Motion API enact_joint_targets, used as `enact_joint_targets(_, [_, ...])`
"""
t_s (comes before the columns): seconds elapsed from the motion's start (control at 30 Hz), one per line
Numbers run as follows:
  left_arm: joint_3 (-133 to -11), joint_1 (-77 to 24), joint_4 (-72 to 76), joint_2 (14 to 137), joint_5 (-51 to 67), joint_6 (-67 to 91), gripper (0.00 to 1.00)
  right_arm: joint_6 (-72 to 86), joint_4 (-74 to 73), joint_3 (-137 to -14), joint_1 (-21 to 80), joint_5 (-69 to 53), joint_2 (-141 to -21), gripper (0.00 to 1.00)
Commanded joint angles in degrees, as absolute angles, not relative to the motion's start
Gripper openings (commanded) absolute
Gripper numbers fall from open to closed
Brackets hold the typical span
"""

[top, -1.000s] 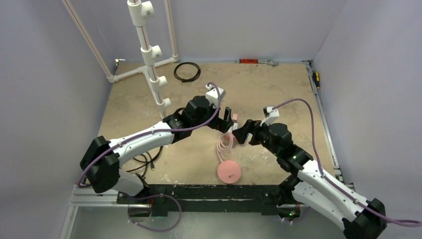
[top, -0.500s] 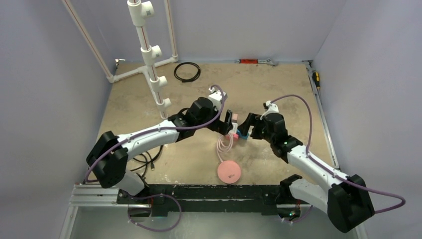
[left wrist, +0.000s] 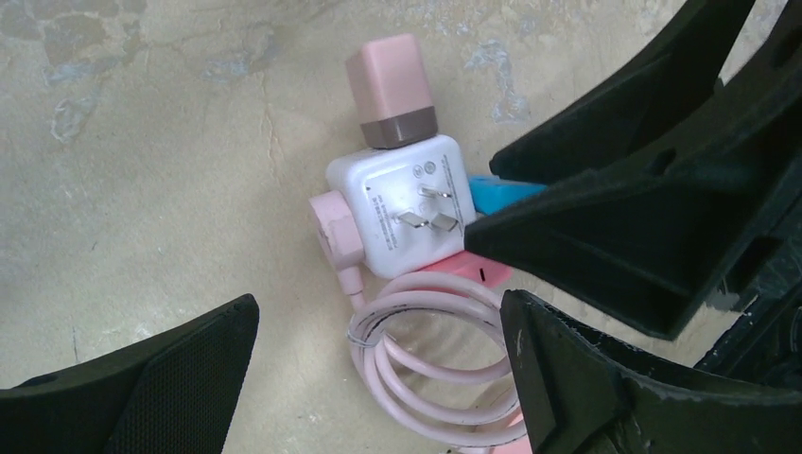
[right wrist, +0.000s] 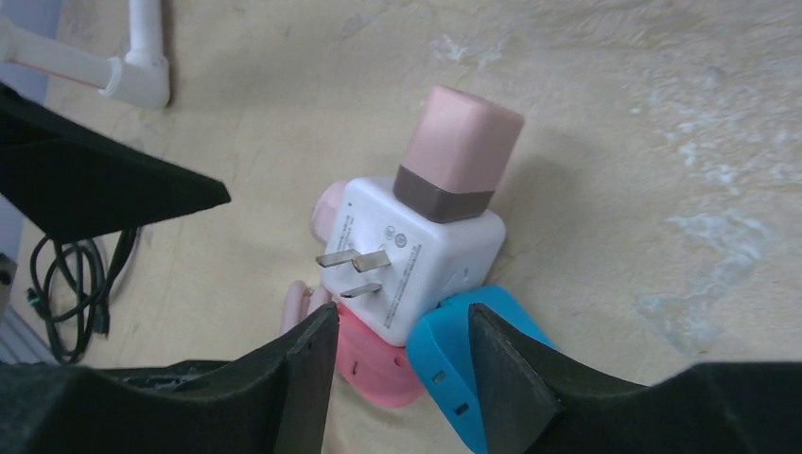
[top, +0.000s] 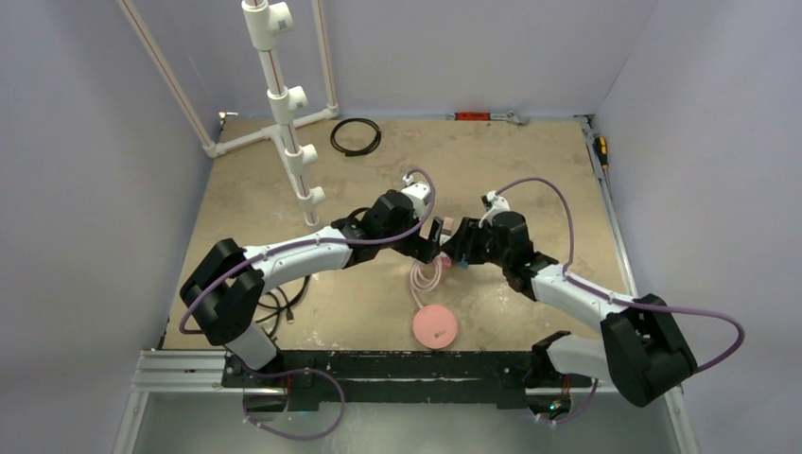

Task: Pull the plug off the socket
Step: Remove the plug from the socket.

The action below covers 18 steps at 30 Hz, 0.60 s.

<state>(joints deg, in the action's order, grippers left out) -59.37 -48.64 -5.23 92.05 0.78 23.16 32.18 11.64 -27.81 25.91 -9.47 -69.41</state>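
The socket [left wrist: 407, 203] [right wrist: 416, 255], a white cube with metal prongs showing, lies mid-table. A pink charger block [left wrist: 390, 90] [right wrist: 459, 151] is plugged into its far face. A pink plug [right wrist: 374, 369] and a blue plug [right wrist: 463, 369] [left wrist: 496, 194] sit in its near faces. A round pink plug [left wrist: 333, 232] leads to a coiled pink cable [left wrist: 426, 359]. My right gripper [right wrist: 402, 378] [top: 456, 248] is partly closed, its fingers close on either side of the pink and blue plugs. My left gripper [left wrist: 378, 369] [top: 433, 242] hangs wide open over the coil, holding nothing.
A flat pink disc [top: 435, 326] lies near the front edge. A white PVC pipe frame [top: 284, 104] stands at the back left, with a black cable ring [top: 356, 136] beside it. Loose black cables [top: 284, 303] lie front left. A screwdriver [top: 600, 149] rests at the right edge.
My right arm has reached left to the socket and its jaws have narrowed around the pink and blue plugs. The left gripper has edged closer to the socket, still open.
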Motion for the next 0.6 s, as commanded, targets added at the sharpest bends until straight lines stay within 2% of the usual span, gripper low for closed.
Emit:
enact_joint_targets(0.0, [-61.7,-48.3,-4.2,92.4,-2.1,21.9,0.99,34.2,16.5,-26.6,28.7,-13.6,-69.4,0.55])
enact_joint_targets(0.2, [-61.7,-48.3,-3.3,92.6,-1.2,20.0,0.99,35.3,14.6,-25.9,30.1,-12.3,-65.5,0.57])
enact_joint_targets(0.27, [-61.4,-48.3,-2.4,92.7,-0.3,19.2,0.99,35.4,11.4,-26.6,29.9,-10.2,-63.2,0.6])
enact_joint_targets(0.4, [-61.6,-48.3,-1.0,93.6,1.9,17.2,0.99,34.3,4.4,-27.9,26.9,-2.3,-58.3,0.75])
enact_joint_targets(0.57, [-64.9,-48.4,-1.4,97.2,2.1,18.1,0.96,32.6,3.8,-28.3,17.5,-5.0,-57.2,0.8])
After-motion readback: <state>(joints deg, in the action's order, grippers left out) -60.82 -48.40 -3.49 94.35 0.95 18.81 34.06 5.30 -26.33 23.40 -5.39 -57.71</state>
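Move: The white socket sits just beyond my open left fingers, about 1 cm ahead, 3 cm right and 4 cm down. From my right hand it is about 1 cm ahead, 2 cm left and 3 cm below. The pink plug stands some 4 cm farther out than the socket. The blue plug is about 2 cm back, 1 cm right and 4 cm below my right hand, close by one fingertip, and the cable coil lies 6 cm back and 2 cm left of my left hand, 6 cm down. With my right fingers half open and low at the blue plug's side of the socket, I ease left and back about 3 cm, nudging the cluster, then reverse and swing off to the right by some 5 cm, rising about 3 cm, coming forward a little and spreading the fingers wider. My left hand stays wide open and creeps about 1 cm forward and slightly right, towards the socket. ##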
